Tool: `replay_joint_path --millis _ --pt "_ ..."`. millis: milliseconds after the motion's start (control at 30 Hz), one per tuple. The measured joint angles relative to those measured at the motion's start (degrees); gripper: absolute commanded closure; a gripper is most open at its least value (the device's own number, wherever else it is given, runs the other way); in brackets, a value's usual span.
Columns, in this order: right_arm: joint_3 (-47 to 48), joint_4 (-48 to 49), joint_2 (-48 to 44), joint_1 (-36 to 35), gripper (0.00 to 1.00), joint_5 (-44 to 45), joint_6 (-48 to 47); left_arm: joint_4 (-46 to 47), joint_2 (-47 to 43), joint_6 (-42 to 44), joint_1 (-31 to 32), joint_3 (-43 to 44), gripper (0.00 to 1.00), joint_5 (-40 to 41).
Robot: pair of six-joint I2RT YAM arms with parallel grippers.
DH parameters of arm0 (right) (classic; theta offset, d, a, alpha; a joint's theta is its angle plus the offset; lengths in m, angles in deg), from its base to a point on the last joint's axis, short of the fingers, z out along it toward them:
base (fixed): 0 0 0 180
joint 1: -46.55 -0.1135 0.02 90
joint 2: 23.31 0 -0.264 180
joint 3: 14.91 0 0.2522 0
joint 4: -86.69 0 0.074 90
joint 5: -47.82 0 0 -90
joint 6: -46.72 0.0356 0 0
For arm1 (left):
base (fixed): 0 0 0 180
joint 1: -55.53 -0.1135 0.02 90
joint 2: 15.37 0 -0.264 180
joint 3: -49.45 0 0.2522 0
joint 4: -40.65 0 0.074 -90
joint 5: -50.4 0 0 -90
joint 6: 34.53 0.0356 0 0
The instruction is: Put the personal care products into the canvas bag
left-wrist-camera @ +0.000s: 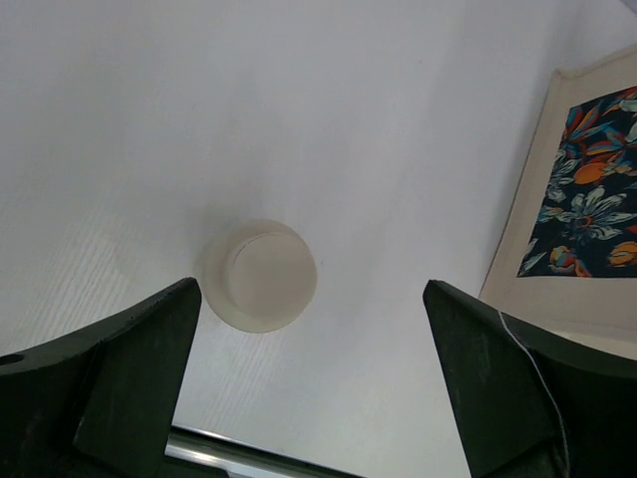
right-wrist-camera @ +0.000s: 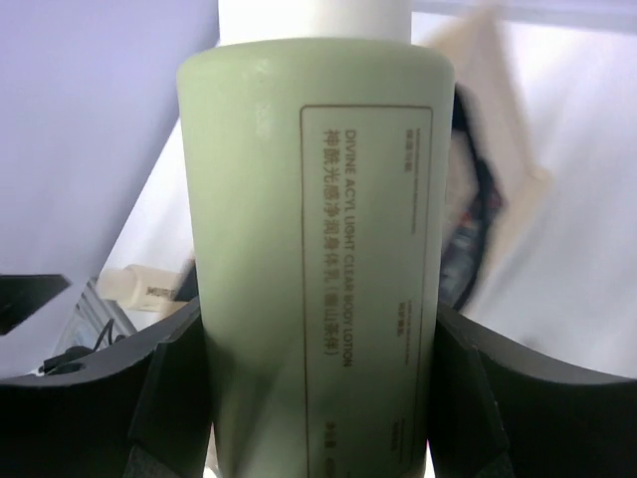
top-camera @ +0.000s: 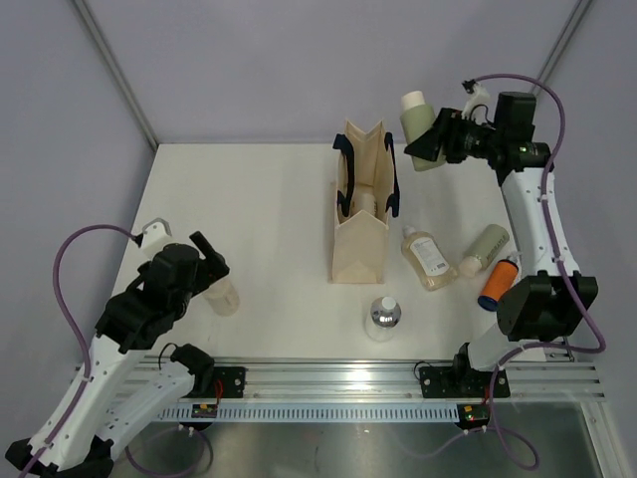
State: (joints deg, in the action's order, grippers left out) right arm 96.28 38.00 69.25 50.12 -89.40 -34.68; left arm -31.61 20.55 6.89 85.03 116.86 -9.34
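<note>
The canvas bag (top-camera: pixel 360 237) stands open mid-table, and its floral print (left-wrist-camera: pixel 587 194) shows in the left wrist view. My right gripper (top-camera: pixel 430 145) is shut on a pale green lotion bottle (top-camera: pixel 417 127) (right-wrist-camera: pixel 314 239), held in the air just right of the bag's far end. Its fingers (right-wrist-camera: pixel 167 393) press both sides of the bottle. My left gripper (top-camera: pixel 213 265) (left-wrist-camera: pixel 314 383) is open wide above a cream bottle (top-camera: pixel 225 296) (left-wrist-camera: pixel 261 276) that stands upright, apart from the fingers. An amber flask (top-camera: pixel 428 259), a second pale green bottle (top-camera: pixel 485 249) and an orange dark-capped bottle (top-camera: pixel 498 285) lie right of the bag. A clear silver-capped bottle (top-camera: pixel 384 317) stands in front of it.
A pale item (top-camera: pixel 364 205) shows inside the bag between the navy handles (top-camera: pixel 391 179). An aluminium rail (top-camera: pixel 378 378) runs along the near table edge. Grey walls close the back and sides.
</note>
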Motion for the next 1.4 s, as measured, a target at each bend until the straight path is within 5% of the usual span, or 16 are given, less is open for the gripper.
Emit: replay_joint_path --millis 233,467,833,1400 --pt "1.9 2.0 -4.2 -23.2 1.00 18.3 7.4 -1.0 -3.7 -1.0 0.0 -5.0 0.01 0.2" --pt "0.4 2.2 1.2 -27.9 0.95 36.4 15.3 -1.6 -5.9 -1.6 0.0 -7.3 0.01 0.1" --pt "-12.2 2.6 1.2 -28.3 0.01 41.5 16.0 -1.8 -7.8 -4.8 0.0 -12.2 0.01 0.4" --pt "-6.3 1.0 -4.8 -29.0 0.00 17.9 -14.6 18.3 2.8 5.2 0.0 -23.6 0.01 -0.1"
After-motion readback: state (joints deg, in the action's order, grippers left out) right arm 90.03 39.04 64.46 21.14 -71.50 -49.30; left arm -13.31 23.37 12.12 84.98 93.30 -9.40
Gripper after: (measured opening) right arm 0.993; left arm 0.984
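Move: The right gripper already holds the pale green lotion bottle. The canvas bag's middle lies about 14 cm to its left, level ahead and some 22 cm below; the amber bottle lies about 11 cm back, 6 cm right and 30 cm down. For the open left gripper, the standing cream bottle is roughly 3 cm ahead, 1 cm left and 15 cm below; the bag stands about 22 cm ahead of the left gripper and 36 cm right. Swing the right gripper about 14 cm left over the bag's mouth, sink it some 15 cm while tipping the fingers down, and open to let the green bottle go inside; then raise it about 9 cm, drawing back and left, fingers levelling. Meanwhile lower the open left gripper about 12 cm, easing slightly back then forward, to bring its fingers around the cream bottle's cap end. ##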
